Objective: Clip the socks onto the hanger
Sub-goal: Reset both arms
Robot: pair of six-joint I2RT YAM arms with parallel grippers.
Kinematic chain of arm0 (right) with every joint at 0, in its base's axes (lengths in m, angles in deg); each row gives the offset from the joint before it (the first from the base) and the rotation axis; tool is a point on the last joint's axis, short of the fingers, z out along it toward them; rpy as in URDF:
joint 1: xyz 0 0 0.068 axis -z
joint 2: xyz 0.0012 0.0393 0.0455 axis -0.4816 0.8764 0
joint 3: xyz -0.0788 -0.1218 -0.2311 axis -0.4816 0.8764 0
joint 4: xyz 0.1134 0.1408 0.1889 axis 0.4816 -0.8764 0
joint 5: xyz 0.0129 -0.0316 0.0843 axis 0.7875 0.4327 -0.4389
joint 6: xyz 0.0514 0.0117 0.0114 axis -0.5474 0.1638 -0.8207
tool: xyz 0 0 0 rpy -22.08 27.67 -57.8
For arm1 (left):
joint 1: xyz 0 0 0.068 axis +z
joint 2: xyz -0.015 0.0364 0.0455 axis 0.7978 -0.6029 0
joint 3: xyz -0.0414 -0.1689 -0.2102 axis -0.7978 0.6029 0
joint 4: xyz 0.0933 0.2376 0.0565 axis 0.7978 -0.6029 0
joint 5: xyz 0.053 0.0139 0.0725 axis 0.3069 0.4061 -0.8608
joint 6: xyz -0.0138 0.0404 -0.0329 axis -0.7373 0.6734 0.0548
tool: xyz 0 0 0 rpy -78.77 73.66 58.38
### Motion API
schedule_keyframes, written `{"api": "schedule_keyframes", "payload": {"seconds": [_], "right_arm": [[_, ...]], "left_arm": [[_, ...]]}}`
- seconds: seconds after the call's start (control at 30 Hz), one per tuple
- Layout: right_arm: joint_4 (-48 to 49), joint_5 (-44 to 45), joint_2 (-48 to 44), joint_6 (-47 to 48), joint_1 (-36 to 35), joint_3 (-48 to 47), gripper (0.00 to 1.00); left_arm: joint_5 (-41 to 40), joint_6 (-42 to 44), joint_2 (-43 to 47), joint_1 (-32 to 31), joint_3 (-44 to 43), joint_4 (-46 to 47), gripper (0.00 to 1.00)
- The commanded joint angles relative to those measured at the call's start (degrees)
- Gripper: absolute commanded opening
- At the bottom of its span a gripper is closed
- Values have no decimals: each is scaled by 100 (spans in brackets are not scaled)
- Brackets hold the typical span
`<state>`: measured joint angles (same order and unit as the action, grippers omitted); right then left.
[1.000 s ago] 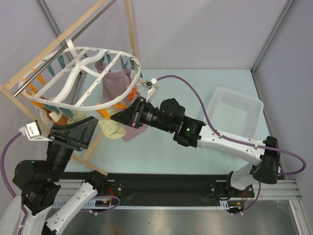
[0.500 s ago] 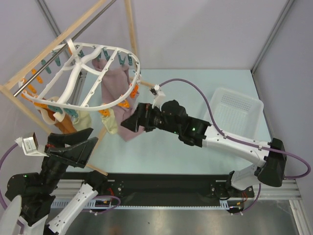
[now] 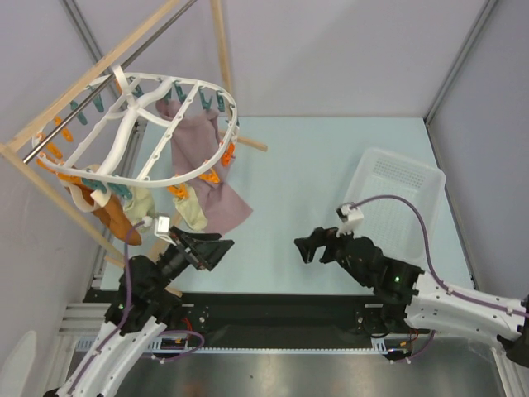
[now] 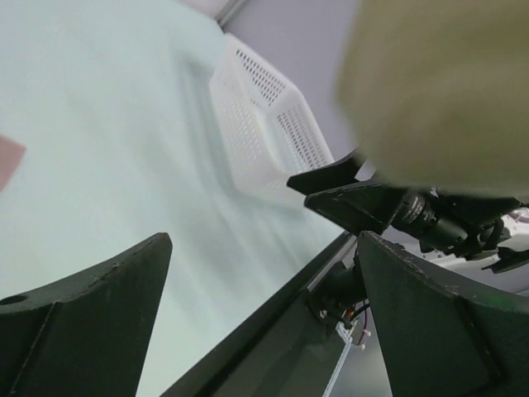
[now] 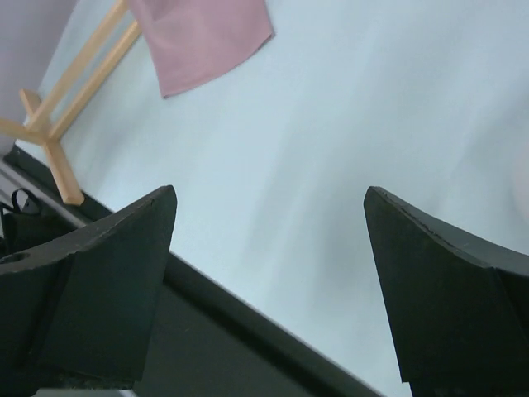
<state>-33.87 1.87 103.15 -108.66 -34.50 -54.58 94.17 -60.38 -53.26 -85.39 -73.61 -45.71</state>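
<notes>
The white oval hanger [image 3: 132, 128] hangs from a wooden rack at the upper left, rimmed with teal and orange pegs. Two pale cream-yellow socks [image 3: 192, 212] hang from pegs on its near rim; one shows blurred at the top right of the left wrist view [image 4: 438, 83]. My left gripper [image 3: 216, 248] is open and empty, low near the table's front edge, just below the socks. My right gripper [image 3: 304, 248] is open and empty, low at the front middle, and also shows in the right wrist view [image 5: 269, 273].
A mauve-pink cloth [image 3: 216, 186] and an orange-brown cloth [image 3: 111, 217] hang from the hanger. A white perforated basket [image 3: 395, 194] stands at the right. The wooden rack's foot [image 5: 58, 157] rests at the front left. The black rail [image 3: 273, 308] runs along the front edge.
Both arms have pulled back from the hanger to the table's front edge. The right gripper has let go near the pegs and the hanger has swung back; the socks stay hanging.
</notes>
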Motion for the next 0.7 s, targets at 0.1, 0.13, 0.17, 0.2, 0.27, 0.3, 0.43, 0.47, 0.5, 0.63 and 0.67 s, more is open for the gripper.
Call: {"api": "schedule_keyframes", "payload": {"seconds": [0.1,0.13,0.17,0.2,0.27,0.3,0.43,0.47,0.5,0.63,0.67], "right_arm": [[1831,566,-1884,211,-26,1930,100],[2268,540,-2106,158,-17,2240,100],[2499,557,-2317,-60,-34,2512,100],[3163,592,-2789,-158,-35,3185,100],[3084,854,-3178,-395,-131,3421,100],[2934,978,-3276,-310,-192,3412,100],[2793,1278,-3566,-114,-412,3394,100],[2591,1330,-3793,-324,-430,3377,100],[2346,1444,-3909,-779,-430,3368,100],[1537,1760,-3919,-1579,-448,3333,100],[1395,1831,-3875,-1766,-465,3324,100]], "left_arm": [[547,-569,680,-5,1094,2008,100],[643,-631,689,-5,1226,2185,99],[696,-719,732,-5,1367,2404,100],[740,-929,785,-5,1647,2667,100],[845,-1149,829,-5,1921,2993,100],[933,-1290,803,-5,2192,3134,100],[1180,-1896,847,-5,2887,4109,99],[1189,-2089,838,-5,3071,4320,100],[1206,-2091,829,-5,3065,4244,100],[1321,-2091,838,-5,3082,4348,100],[1329,-2117,829,-14,3073,4322,99]]}}
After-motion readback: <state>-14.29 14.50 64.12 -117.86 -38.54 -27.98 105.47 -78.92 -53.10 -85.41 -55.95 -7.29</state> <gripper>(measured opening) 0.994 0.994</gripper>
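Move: The newly clipped pale yellow sock hangs about 9 cm above the left hand, 3 cm ahead and 3 cm to its left; the second pale sock is at that height too, some 13 cm left and 3 cm ahead of the hand, with the brown sock about 18 cm left, 2 cm ahead and 7 cm up. From the right hand, the newly clipped sock is roughly 25 cm left, 2 cm back and 17 cm up; the white basket is 25 cm ahead, 27 cm right and 13 cm below. The clipped yellow sock is left hanging while both empty grippers, still wide open, settle back. The right hand drifts about 6 cm right, away from the sock, dipping and then rising past its starting height as it rolls some 35 degrees, left side up. The left sinks about 5 cm, then climbs 6 or 7, easing right and finally back, its wrist turning clockwise and left side dipping. ##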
